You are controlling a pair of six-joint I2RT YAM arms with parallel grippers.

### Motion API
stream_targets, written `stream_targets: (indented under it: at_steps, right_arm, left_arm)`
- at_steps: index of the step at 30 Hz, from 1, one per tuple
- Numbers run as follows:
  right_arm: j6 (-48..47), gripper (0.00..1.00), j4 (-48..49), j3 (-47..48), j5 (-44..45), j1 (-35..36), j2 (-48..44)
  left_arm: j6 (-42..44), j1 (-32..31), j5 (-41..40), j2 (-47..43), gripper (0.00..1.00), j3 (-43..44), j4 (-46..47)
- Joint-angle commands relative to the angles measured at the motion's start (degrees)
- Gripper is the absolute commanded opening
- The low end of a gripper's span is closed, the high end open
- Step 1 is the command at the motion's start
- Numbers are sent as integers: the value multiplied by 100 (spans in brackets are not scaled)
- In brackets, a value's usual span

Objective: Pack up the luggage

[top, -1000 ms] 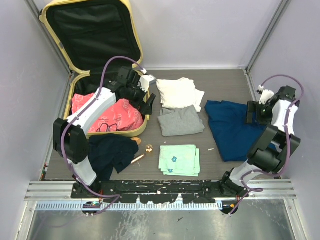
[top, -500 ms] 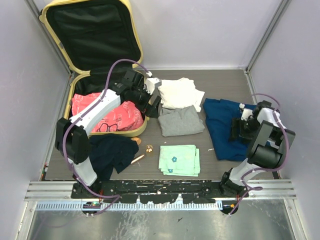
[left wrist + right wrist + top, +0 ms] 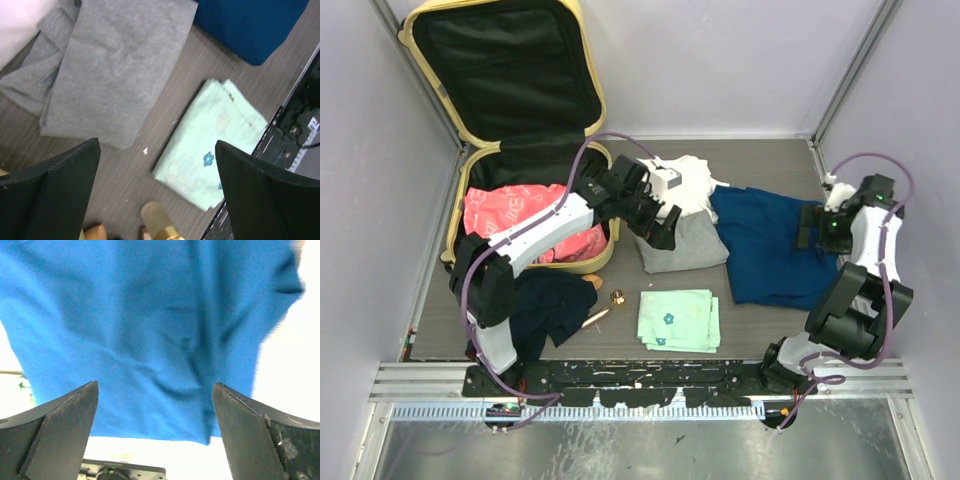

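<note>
The luggage (image 3: pixel 582 95) is a pale-yellow suitcase lying open at the back left, its black-lined lid upright. Red and pink clothes (image 3: pixel 515 212) lie in its base. My left gripper (image 3: pixel 657 226) is open and empty over the grey shirt (image 3: pixel 690 245), just right of the suitcase; in the left wrist view (image 3: pixel 157 150) the grey shirt (image 3: pixel 115 65) lies beyond its fingers. My right gripper (image 3: pixel 812 226) is open at the right edge of the blue garment (image 3: pixel 765 250). In the right wrist view (image 3: pixel 155 387) that blue garment (image 3: pixel 150 325) fills the space ahead.
A white shirt (image 3: pixel 688 180) lies behind the grey one. A folded mint-green cloth (image 3: pixel 678 318) sits near the front, also in the left wrist view (image 3: pixel 215 142). A dark navy garment (image 3: pixel 555 300) lies in front of the suitcase, with a small gold-capped bottle (image 3: pixel 618 297) beside it.
My left gripper moved right from the suitcase rim to over the grey shirt. My right gripper dipped onto the blue garment and came back up; the garment now lies further left.
</note>
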Motion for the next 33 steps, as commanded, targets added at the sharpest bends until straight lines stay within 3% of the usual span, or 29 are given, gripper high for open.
stream_targets:
  at_steps: [1, 14, 24, 26, 29, 33]
  right_arm:
    - [-358, 100, -153, 490, 497, -627, 159]
    - [-354, 100, 395, 928, 374, -848, 1900]
    - [-653, 100, 924, 539, 414, -860, 2668]
    - [-669, 91, 858, 506, 284, -863, 2813]
    - [-719, 57, 782, 435, 46, -883, 2866]
    - [-852, 21, 722, 400, 58, -949, 2852]
  left_arm:
    - [-621, -255, -338, 78, 98, 88, 941]
    - [-1337, -550, 155, 605, 100, 165, 1609]
    - [-1981, -769, 163, 876, 100, 0, 2268]
    - [-2125, -874, -7, 942, 100, 10, 2453]
    - [-2519, -1023, -257, 1047, 99, -34, 2815]
    - [-3292, -1251, -562, 1331, 98, 127, 3032]
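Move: The blue garment's middle lies about 6 cm left of the open right hand, level with it and some 10 cm below; its right edge, where the fingers will shut, is about 7 cm to the hand's right. From the left hand the garment's middle is some 28 cm right, 2 cm back and 16 cm down. The grey shirt lies 6 cm right of the left hand, the white shirt 12 cm ahead and 4 cm right, the green cloth 19 cm back and 5 cm right. Out to the right by about 7 cm, then down some 10 cm, the right hand swings over the blue garment's right edge, tipping its fingers nearer to vertical, and pinches a bunch of that edge. Meanwhile the open left hand travels about 12 cm right above the grey shirt towards the garment, sinking slightly, its fingers tilting flatter to the right. ##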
